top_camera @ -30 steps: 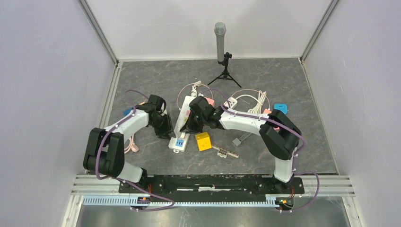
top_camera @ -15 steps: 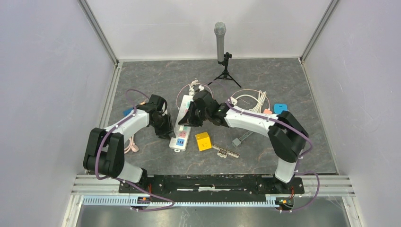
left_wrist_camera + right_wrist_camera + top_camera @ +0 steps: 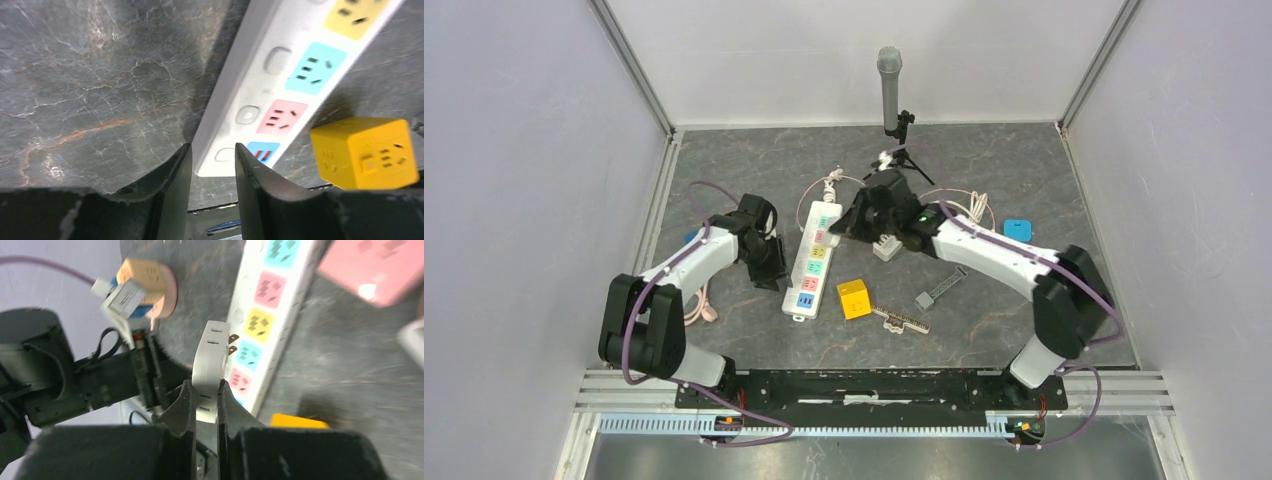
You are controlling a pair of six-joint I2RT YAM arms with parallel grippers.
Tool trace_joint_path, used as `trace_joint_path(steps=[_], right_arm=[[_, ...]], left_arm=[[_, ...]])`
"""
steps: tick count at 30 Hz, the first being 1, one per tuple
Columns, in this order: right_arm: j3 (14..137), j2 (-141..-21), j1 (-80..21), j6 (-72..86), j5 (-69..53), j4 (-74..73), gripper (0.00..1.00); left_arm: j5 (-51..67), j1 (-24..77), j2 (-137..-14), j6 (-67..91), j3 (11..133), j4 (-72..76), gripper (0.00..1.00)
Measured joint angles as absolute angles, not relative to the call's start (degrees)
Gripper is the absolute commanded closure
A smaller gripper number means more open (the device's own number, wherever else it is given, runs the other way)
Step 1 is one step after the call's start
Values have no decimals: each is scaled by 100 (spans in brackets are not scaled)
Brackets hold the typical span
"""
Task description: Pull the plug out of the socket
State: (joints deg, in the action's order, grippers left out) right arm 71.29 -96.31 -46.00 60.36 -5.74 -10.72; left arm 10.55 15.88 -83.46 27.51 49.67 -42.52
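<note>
The white power strip (image 3: pixel 812 262) with coloured sockets lies on the grey table, also in the left wrist view (image 3: pixel 280 75) and the right wrist view (image 3: pixel 265 315). My right gripper (image 3: pixel 852 224) is shut on a white plug (image 3: pixel 210 365) and holds it above the strip, clear of the sockets, its brass prongs bare. The plug is mostly hidden under the gripper in the top view. My left gripper (image 3: pixel 770 272) rests low by the strip's left side. Its jaws (image 3: pixel 211 150) stand slightly apart and empty, with the strip's near corner just beyond them.
A yellow cube socket (image 3: pixel 854 298) sits right of the strip's near end. A microphone on a tripod (image 3: pixel 890 95) stands at the back. White cables (image 3: pixel 969 215), a white adapter (image 3: pixel 886 245), a blue piece (image 3: pixel 1018 229), a grey part (image 3: pixel 934 292) and a ruler-like bar (image 3: pixel 902 318) lie to the right.
My right gripper moved back and to the right, away from the strip, with the white plug in it. The strip shifted slightly. My left gripper stayed beside the strip.
</note>
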Motion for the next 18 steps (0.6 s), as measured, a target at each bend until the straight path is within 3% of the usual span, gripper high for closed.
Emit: trace_joint_path(steps=[7,10,14,18], right_arm=[[6495,-8099,-3940,5162,408,-1365,100],[6108,-7494,-3730,4694,620,-1413,100],[5636,-7083,-3509,3992,690,-1500,100],[5262,-7057,-3242,3474,307,-1616,100]], left_arm=[[1037,1588,-8014,2740,5771,-4442,42],[961,1579,-7894,2742,6055,-4449,32],[672,1522,-7773,2753,6318,-4504,0],[32,1380,-7684,2853,6554,-4718,0]])
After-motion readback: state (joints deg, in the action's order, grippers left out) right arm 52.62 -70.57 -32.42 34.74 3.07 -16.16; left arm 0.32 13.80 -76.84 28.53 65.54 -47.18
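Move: The right hand, already holding the white plug, hangs well over the table; the small white strip lies about 14 cm to its right, 5 cm farther out and 15 cm below. The pink cube is 5 cm right and 6 cm ahead of that hand, the yellow cube 4 cm right and 11 cm back, the long strip's middle 5 cm left and 1 cm back. From the low left hand, the long strip's middle is about 7 cm ahead and 8 cm right, the small strip 13 cm ahead and 27 cm right. Swinging the white plug away from the long strip, the right hand travels some 17 cm to the right in an arc, rising about 6 cm and sinking almost back, tilting as it nears the small strip; its fingers keep their pinch. The left hand backs off the long strip's near end, up about 10 cm and forward 7, opening wide and tipping its fingers outward. ##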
